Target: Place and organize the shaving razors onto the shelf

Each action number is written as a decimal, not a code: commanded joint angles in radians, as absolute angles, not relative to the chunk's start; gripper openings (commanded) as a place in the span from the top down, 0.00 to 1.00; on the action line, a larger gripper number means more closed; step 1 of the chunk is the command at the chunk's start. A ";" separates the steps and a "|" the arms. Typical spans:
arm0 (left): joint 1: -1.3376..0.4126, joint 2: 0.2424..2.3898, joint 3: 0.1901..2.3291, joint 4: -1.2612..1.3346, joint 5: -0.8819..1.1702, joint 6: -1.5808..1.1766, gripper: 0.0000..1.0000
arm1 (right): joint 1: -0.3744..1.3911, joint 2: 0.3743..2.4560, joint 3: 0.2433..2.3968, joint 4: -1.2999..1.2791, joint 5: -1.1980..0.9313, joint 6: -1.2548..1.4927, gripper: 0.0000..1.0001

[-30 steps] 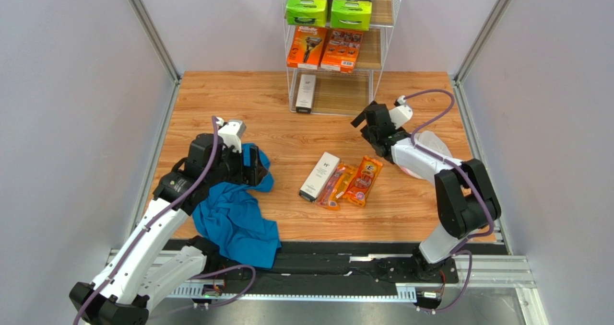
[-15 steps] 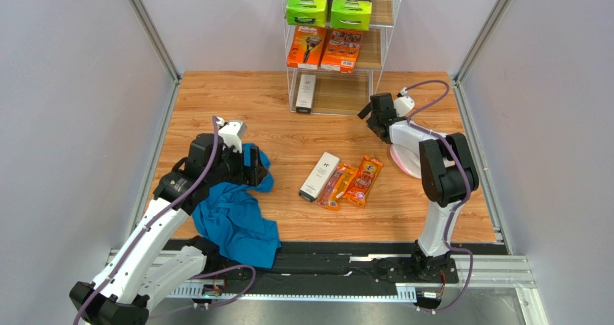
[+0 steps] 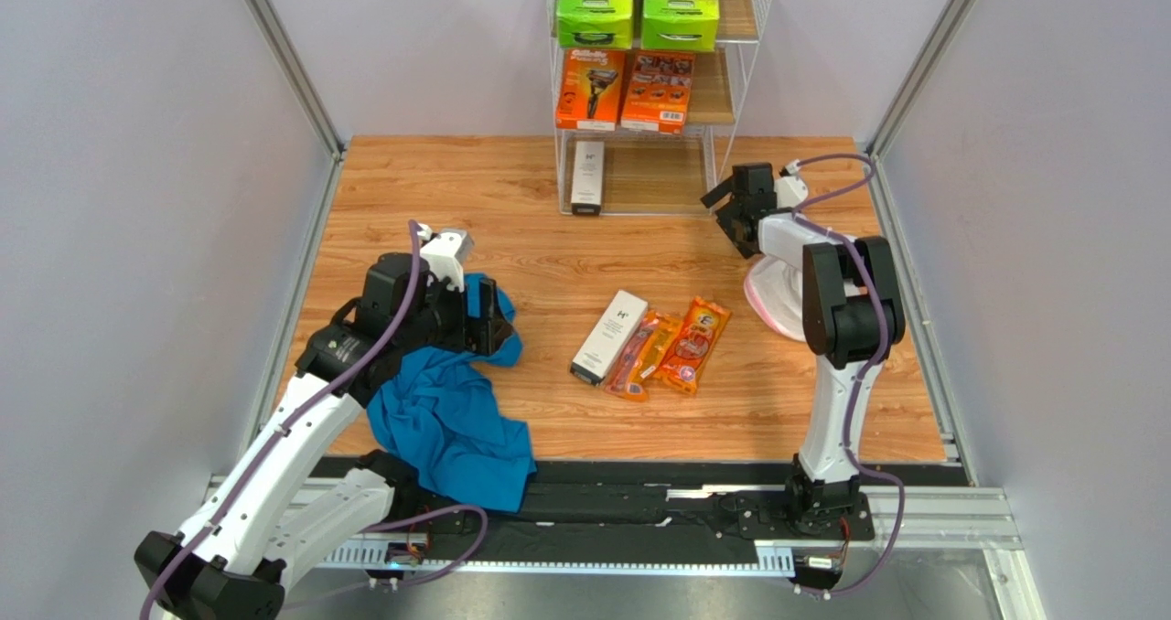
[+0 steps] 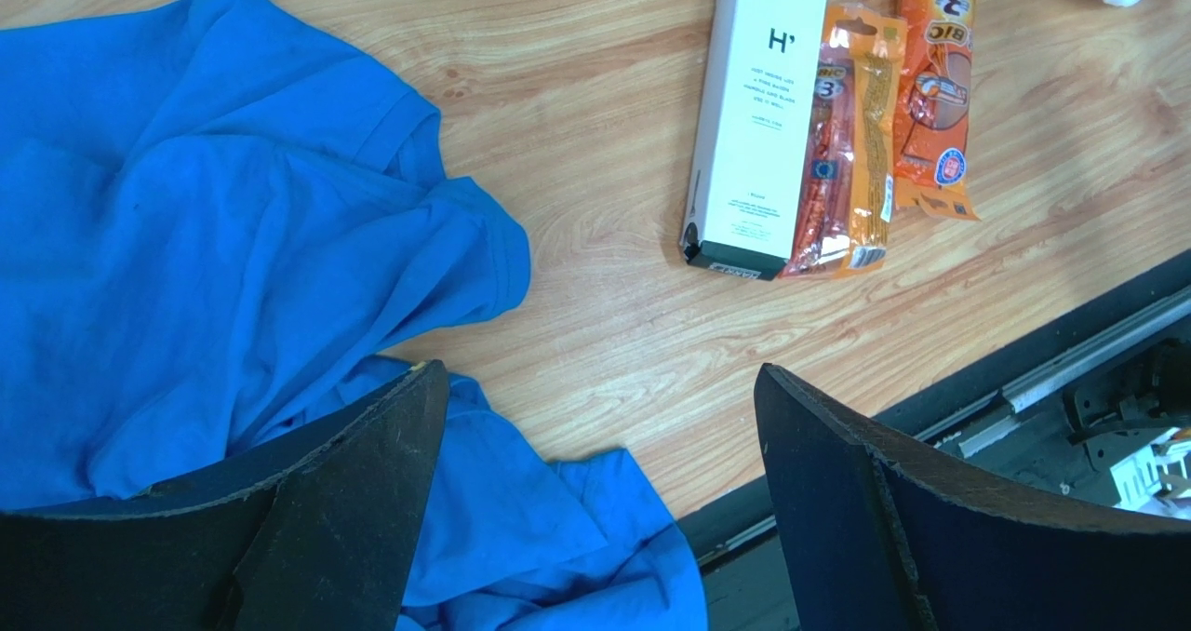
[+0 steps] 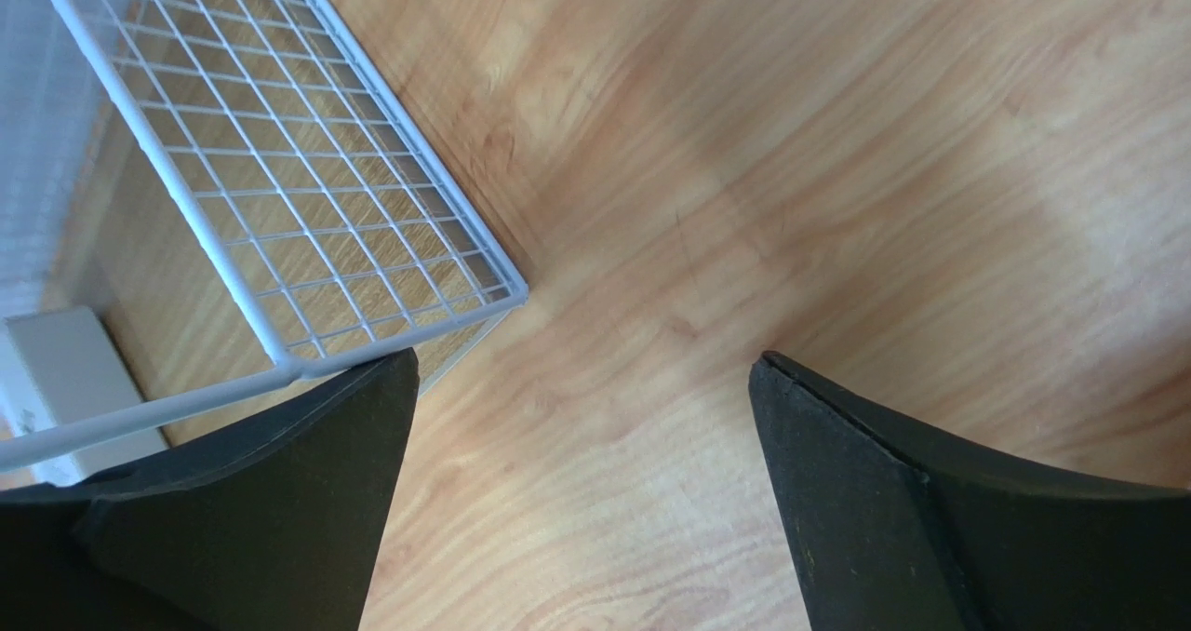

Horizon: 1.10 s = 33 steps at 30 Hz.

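Note:
The shelf (image 3: pixel 744 47) stands at the table's far edge. It holds two black boxes with lime-green ends (image 3: pixel 595 18) on top, two orange boxes (image 3: pixel 590 88) in the middle and a slim white box (image 3: pixel 587 177) at the bottom. On the table lie a second white box (image 3: pixel 609 336) (image 4: pixel 755 115) and two orange blister packs (image 3: pixel 693 346) (image 4: pixel 934 94). My left gripper (image 3: pixel 488 321) (image 4: pixel 600 380) hangs open over a blue cloth, left of those packs. My right gripper (image 3: pixel 729 206) (image 5: pixel 583 366) is open and empty by the shelf's wire side (image 5: pixel 280 184).
A crumpled blue cloth (image 3: pixel 447 414) (image 4: pixel 210 282) covers the near-left table. A round white pink-rimmed mesh item (image 3: pixel 773 298) lies under the right arm. Grey walls close in both sides, and a black rail runs along the near edge.
My right gripper has swung back and to the right, ending at the shelf's front right corner. The shelf looks shifted slightly right and back. The left arm has stayed put.

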<state>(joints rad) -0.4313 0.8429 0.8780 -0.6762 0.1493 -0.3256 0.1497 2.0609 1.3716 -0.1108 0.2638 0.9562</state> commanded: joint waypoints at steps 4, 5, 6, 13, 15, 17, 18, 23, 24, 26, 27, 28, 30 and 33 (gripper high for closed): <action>-0.426 0.847 0.894 -0.652 0.158 -0.296 0.11 | 0.057 2.105 1.402 -0.060 0.204 1.016 0.06; -0.426 0.847 0.893 -0.653 0.160 -0.296 0.11 | 0.052 2.103 1.401 -0.060 0.204 1.011 0.06; -0.426 0.847 0.893 -0.653 0.160 -0.296 0.11 | 0.052 2.099 1.393 -0.058 0.201 1.008 0.06; -0.426 0.853 0.893 -0.653 0.160 -0.299 0.11 | 0.063 1.990 1.239 0.038 0.100 1.014 0.05; -0.426 0.861 0.894 -0.650 0.158 -0.302 0.11 | 0.071 1.912 1.175 0.096 0.060 1.028 0.04; -0.426 0.883 0.899 -0.646 0.173 -0.302 0.11 | 0.072 1.855 1.100 0.119 0.038 1.035 0.04; -0.426 0.894 0.900 -0.641 0.182 -0.301 0.11 | 0.074 1.803 1.080 0.121 0.016 1.034 0.04; -0.455 1.018 0.925 -0.595 0.255 -0.305 0.11 | 0.087 1.616 0.954 0.086 -0.095 1.006 0.02; -0.472 1.041 0.933 -0.588 0.250 -0.305 0.10 | 0.089 1.582 0.939 0.072 -0.101 0.985 0.02; -0.532 1.123 0.972 -0.575 0.230 -0.304 0.10 | 0.092 1.491 0.904 0.028 -0.133 0.974 0.00; -0.572 1.153 1.012 -0.575 0.223 -0.302 0.10 | 0.094 1.461 0.896 0.009 -0.147 0.965 0.00; -0.589 1.217 1.034 -0.574 0.210 -0.302 0.09 | 0.092 1.406 0.887 0.005 -0.162 0.957 0.00; -0.627 1.282 1.096 -0.569 0.212 -0.305 0.09 | 0.097 1.355 0.846 -0.041 -0.208 0.947 0.00; -0.646 1.394 1.155 -0.542 0.230 -0.318 0.08 | 0.106 1.244 0.766 -0.051 -0.256 0.945 0.00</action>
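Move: The shelf's lower front-right corner is at the right hand, about 3 cm left, 1 cm ahead and a few cm below; the white box already shelved lies some 24 cm left and 7 ahead. For the left hand, the loose white box lies about 16 cm right, 5 ahead and 18 below; the small razor pack is 21 right and 3 ahead, the orange pack 28 right and 6 ahead, the blue cloth 5 left and 4 back. The shelf's front-right post is first drawn to the right by the right hand's left finger, that hand going about 4 cm right and a little forward; it then leaves the shelf, pulling back some 14 cm, rising 13 and drifting left, fingers tilting up. Towards the loose white box the open left hand starts late, swinging right about 9 cm and sinking 4, fingers tipping further down. ##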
